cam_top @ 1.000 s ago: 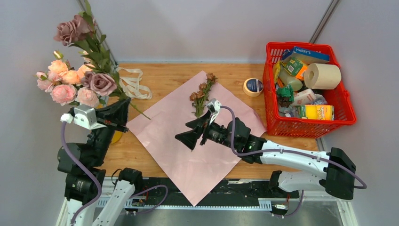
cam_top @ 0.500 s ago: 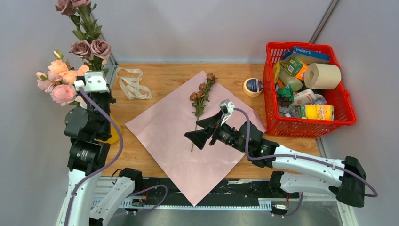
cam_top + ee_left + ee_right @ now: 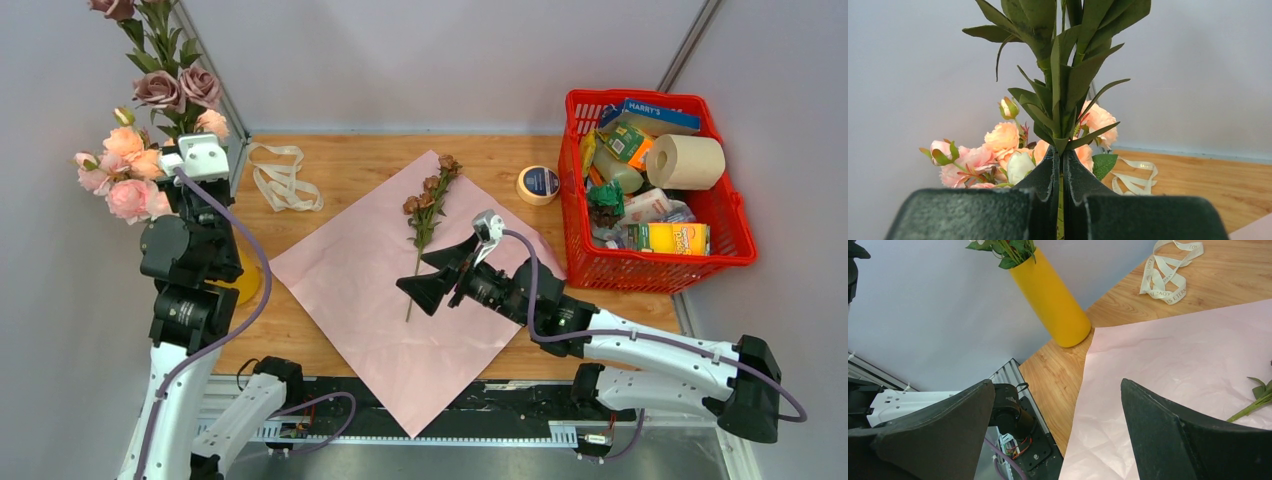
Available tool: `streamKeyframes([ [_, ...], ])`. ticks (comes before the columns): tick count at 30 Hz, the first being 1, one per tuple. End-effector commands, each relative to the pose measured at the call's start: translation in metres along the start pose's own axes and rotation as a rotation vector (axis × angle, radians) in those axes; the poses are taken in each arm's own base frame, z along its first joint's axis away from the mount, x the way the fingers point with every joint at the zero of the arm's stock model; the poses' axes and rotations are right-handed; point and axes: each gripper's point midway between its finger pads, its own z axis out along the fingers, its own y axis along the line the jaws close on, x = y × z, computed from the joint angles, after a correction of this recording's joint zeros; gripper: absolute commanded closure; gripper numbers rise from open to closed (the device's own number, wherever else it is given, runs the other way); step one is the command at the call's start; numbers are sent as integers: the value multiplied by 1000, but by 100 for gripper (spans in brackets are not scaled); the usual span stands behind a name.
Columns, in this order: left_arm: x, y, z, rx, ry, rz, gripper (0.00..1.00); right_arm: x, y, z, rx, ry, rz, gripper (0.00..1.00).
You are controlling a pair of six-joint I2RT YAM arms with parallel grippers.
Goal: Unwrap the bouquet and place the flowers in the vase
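Note:
The bouquet lies undone. Its pink wrapping paper (image 3: 370, 290) is spread flat on the table, and the cream ribbon (image 3: 285, 180) lies loose behind it. My left gripper (image 3: 1061, 152) is shut on a leafy green flower stem (image 3: 1063, 75). It holds the stem upright at the far left, with mauve roses (image 3: 175, 88) at the top. Pink and peach flowers (image 3: 120, 170) stand in the yellow vase (image 3: 1055, 297), right behind this gripper. My right gripper (image 3: 425, 275) hovers open and empty over the paper. A sprig of small brownish roses (image 3: 428, 205) lies on the paper just beyond it.
A red basket (image 3: 650, 265) full of groceries and a beige paper roll (image 3: 690, 160) fills the right side. A tape roll (image 3: 539, 184) sits just left of it. The left arm stands upright in front of the vase.
My left arm has swung upright and lifted the mauve-rose stem high at the back left. The right gripper has shifted slightly right, still open.

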Motion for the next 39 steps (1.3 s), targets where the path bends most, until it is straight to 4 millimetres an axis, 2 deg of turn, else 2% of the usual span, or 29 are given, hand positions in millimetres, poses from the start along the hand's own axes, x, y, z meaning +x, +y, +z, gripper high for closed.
streamKeyframes([
  [1, 3, 7, 9, -58, -12, 51, 100, -10, 4, -6, -5, -29, -19, 0],
  [2, 4, 8, 10, -68, -22, 46, 100, -11, 3, -8, 0, -33, -22, 0],
  [3, 17, 4, 12, -55, -6, 65, 100, -11, 2, -9, 3, -34, -23, 0],
  [7, 29, 6, 14, -72, -31, 30, 100, -13, 1, -14, 5, -46, -24, 0],
  [12, 47, -3, 11, -54, -22, -13, 100, -13, 0, -15, 5, -46, -25, 0],
  [16, 65, -2, 7, -70, 4, -29, 100, -11, -1, -16, 7, -42, -27, 0],
  [19, 71, 2, 1, -98, -1, -50, 100, -9, -2, -16, 11, -39, -31, 0],
  [26, 110, 6, -7, -162, 68, -30, 100, -12, -2, -17, 12, -43, -44, 0],
  [35, 146, -4, -8, -174, 131, -58, 100, -14, -3, -17, 22, -39, -54, 0],
  [39, 161, 0, -9, -217, 167, -47, 100, -14, -4, -17, 30, -37, -61, 0],
])
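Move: The left hand already holds the mauve roses. The yellow vase stands some 2 cm ahead and 5 cm to its left, its middle about 36 cm below and its mouth some 24 cm below. The peach and pink roses' heads are about 6 cm ahead, 10 cm left and 9 cm down; the ribbon lies roughly 22 cm ahead, 3 cm right, on the table. From the right hand the vase is about 11 cm ahead, 37 cm left and 18 cm lower. Lower the left gripper about 13 cm towards the vase mouth, keeping the mauve roses pinched upright in the shut fingers. Ease it some 4 to 5 cm left as it sinks, close in beside the peach and pink blooms, and swing the wrist roughly 10 degrees counter-clockwise. ##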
